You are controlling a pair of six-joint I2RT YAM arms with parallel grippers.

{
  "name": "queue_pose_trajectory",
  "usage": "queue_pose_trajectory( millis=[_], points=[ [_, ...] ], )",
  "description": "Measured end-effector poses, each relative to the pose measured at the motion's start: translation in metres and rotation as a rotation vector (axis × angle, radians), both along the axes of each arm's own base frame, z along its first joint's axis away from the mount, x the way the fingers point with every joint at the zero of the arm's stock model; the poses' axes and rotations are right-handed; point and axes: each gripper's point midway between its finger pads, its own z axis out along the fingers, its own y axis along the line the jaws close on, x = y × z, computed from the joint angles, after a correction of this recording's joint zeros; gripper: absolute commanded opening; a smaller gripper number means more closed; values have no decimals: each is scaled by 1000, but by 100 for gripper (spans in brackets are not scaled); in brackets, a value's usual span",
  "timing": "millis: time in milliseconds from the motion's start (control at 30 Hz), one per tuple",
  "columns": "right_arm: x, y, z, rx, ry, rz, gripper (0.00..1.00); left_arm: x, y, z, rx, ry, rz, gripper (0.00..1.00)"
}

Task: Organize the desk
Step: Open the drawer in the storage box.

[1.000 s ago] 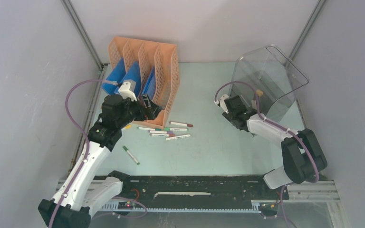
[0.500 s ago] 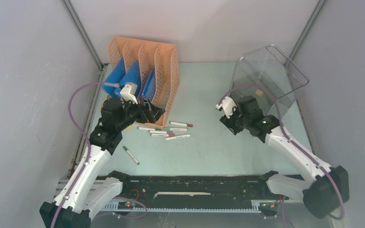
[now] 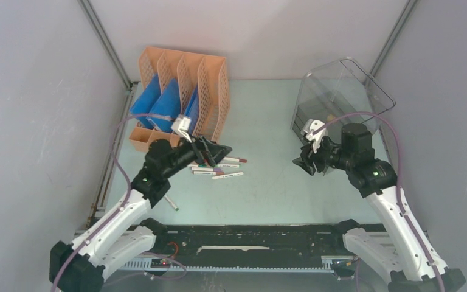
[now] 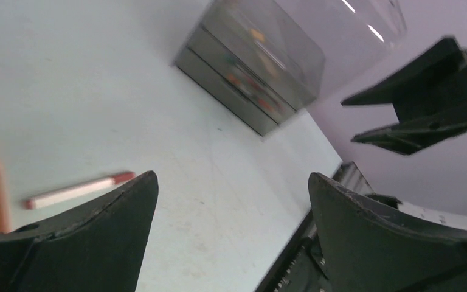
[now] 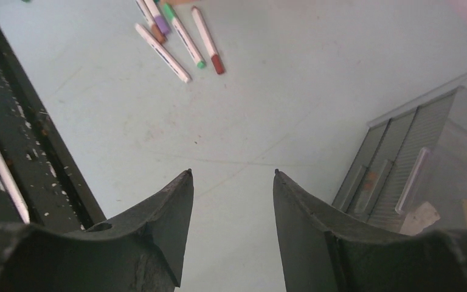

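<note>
The desk [image 3: 267, 121] is a pale mint-green top with several markers [image 3: 217, 168] lying loose in front of the orange file rack [image 3: 182, 85]. My left gripper [image 3: 222, 149] hovers well above those markers, pointing right, jaws wide open and empty. In the left wrist view the left gripper [image 4: 232, 175] frames bare desk, with a red-capped marker [image 4: 79, 190] beside its left finger. My right gripper [image 3: 304, 163] hangs over the desk in front of the clear drawer box [image 3: 340, 97], open and empty. The right wrist view shows the right gripper [image 5: 233, 171] over bare desk, the markers [image 5: 176, 36] far ahead.
Blue folders [image 3: 161, 100] stand in the rack. A green marker [image 3: 169, 201] lies apart near the left arm. A black rail [image 3: 249, 237] runs along the near edge; grey walls close in both sides. The drawer box [image 5: 413, 176] sits just right of my right fingers.
The left gripper swung from the rack's front to the right, over the markers. The right arm raised its gripper in front of the drawer box.
</note>
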Motion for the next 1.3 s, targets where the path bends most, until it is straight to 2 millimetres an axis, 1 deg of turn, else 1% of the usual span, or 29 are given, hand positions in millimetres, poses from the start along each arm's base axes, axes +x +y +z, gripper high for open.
queue_pose_trajectory(
  millis=[33,133,200,300,467,567,600,667,800,833,933,1067,1200,1300],
  points=[
    [-3,1,6,14,-11,13,59,-3,-11,-2,-11,-2,-17,100],
    [-10,5,15,39,-22,42,59,-12,-40,-11,-44,8,-62,100],
    [-13,7,18,51,-21,55,59,-11,-55,-21,-67,27,-51,100],
    [-14,9,18,60,-11,56,59,-4,-70,-39,-90,67,-14,100],
    [-14,8,19,66,-1,32,59,15,-105,-84,-107,174,35,100],
    [-11,5,20,66,-8,-1,59,24,-129,-99,-122,217,32,100],
    [-9,3,21,66,-13,-14,59,28,-140,-101,-139,227,30,99],
    [-6,1,23,66,-20,-38,60,33,-155,-103,-163,241,23,99],
    [-1,-3,24,61,-30,-81,60,45,-189,-108,-230,275,9,94],
    [1,-4,25,59,-34,-94,60,48,-199,-111,-249,288,4,93],
    [6,-7,27,55,-50,-128,60,54,-221,-123,-283,330,-7,89],
    [13,-11,30,52,-69,-167,60,60,-243,-138,-322,389,-16,82],
    [15,-13,31,48,-79,-184,60,68,-267,-142,-372,432,-36,75],
    [17,-13,32,45,-86,-194,60,72,-285,-143,-412,455,-67,68]
  ],
)
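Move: The storage box's closed drawer front lies about 35 cm to the left hand's right, 10 cm ahead and some 17 cm below. The markers lie nearly straight beneath this hand, about 24 cm down and 1 cm ahead; the orange organizer is some 24 cm ahead and 17 cm left. The right gripper hovers about 29 cm to its right and 5 cm back, near level. From the right hand the drawer front is roughly 9 cm ahead, 7 cm right and 17 cm below. Towards the storage box's drawer front, still short of touching it, the left hand sweeps some 28 cm right while sinking about 14 cm and, after a slight draw back, reaching forward. Its wrist rolls some 35 degrees, counter-clockwise seen from behind the hand, and the fingers narrow to about three-quarters open late on. The right hand, fingers held half open, rises about 3 cm and turns slightly clockwise above. ##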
